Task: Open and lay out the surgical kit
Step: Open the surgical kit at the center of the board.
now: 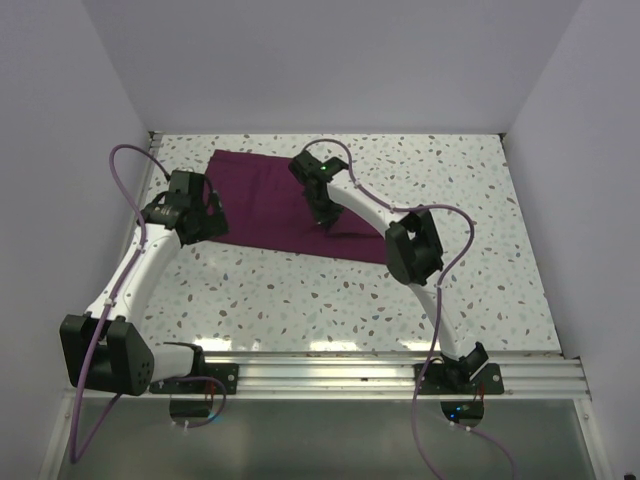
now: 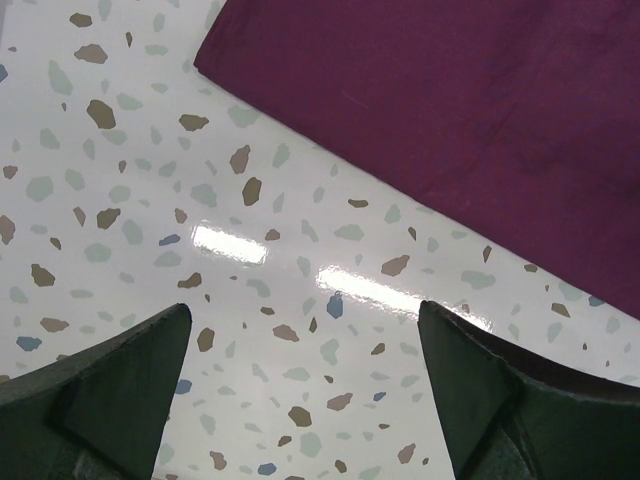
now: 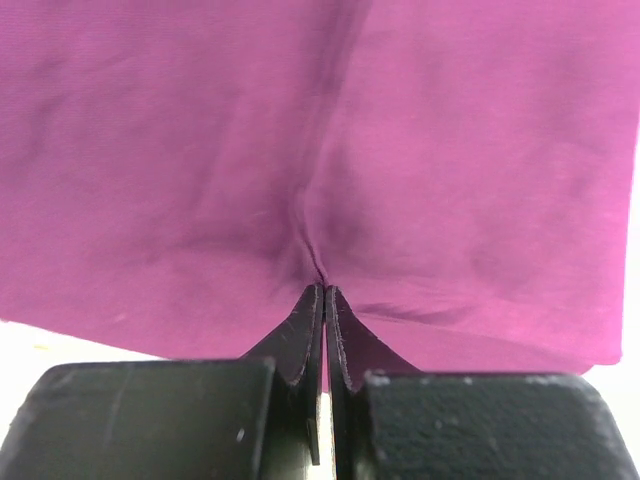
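The surgical kit shows as a folded dark magenta-purple cloth wrap (image 1: 262, 195) lying flat on the far middle of the table. My right gripper (image 1: 324, 220) is just above the wrap's near right part. In the right wrist view the right gripper (image 3: 325, 289) is shut, and a small pleat of the cloth wrap (image 3: 200, 150) is pinched between its tips. My left gripper (image 1: 193, 222) hovers at the wrap's left edge. In the left wrist view the left gripper (image 2: 305, 310) is wide open over bare table, with the wrap's corner (image 2: 480, 120) ahead and to the left.
The speckled terrazzo table (image 1: 300, 290) is boxed in by white walls at the left, back and right. An aluminium rail (image 1: 380, 375) carrying both arm bases runs along the near edge. Purple cables loop beside each arm.
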Robot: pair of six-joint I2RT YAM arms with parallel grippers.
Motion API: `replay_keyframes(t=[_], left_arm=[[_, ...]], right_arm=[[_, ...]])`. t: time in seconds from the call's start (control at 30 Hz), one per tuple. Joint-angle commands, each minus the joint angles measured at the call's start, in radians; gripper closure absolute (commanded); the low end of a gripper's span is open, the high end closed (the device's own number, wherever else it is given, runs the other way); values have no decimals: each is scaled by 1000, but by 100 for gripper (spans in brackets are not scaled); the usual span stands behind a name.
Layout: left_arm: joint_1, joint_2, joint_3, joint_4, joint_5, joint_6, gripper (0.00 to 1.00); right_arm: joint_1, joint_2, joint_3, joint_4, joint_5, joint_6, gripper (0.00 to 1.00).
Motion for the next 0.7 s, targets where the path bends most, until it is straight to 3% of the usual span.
replay_keyframes(t=[0.0, 0.17, 0.4, 0.43, 0.5, 0.53, 0.67], left_arm=[[-3, -1, 35, 9, -7, -6, 0], [-2, 5, 55, 8, 0, -3, 0], [-2, 31, 105, -20, 13, 19, 0], [-2, 34, 114, -23, 13, 22, 0], [-2, 41, 124, -37, 11, 30, 0], [-2, 45, 133, -43, 11, 31, 0], [-2, 42, 142, -64, 6, 36, 0]], right_arm=[[-34, -82, 39, -10, 113, -1, 100], [-149, -106, 102, 21, 236, -22, 100], [-347, -33, 240, 91, 228, -42, 100], [-361, -23, 255, 105, 230, -47, 96], [-393, 3, 294, 152, 260, -61, 40], [-402, 8, 300, 169, 274, -61, 5], [-413, -27, 288, 235, 274, -81, 2]])
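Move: The right hand's shut fingertips are at the near-left corner of the kit's folded layer, directly at the hand point. The kit's far-right corner lies about 18 cm ahead of the right hand and 21 cm to its right, near fingertip height; the kit's near-right corner is some 10 cm back and 19 cm right. From the left hand that far-right corner is roughly 28 cm ahead, 47 cm right and 11 cm lower. Sweeping right and forward while rising, the right hand leaves the folded layer's corner fast, some 24 cm right, 17 cm forward and 11 cm up, to above the kit's far-right corner. The wrist swings clockwise and the fingertips tip outward, some 30 degrees or more altogether; the shut fingers spread wide only late in the sweep. The left hand, open, edges up and forward a little. ##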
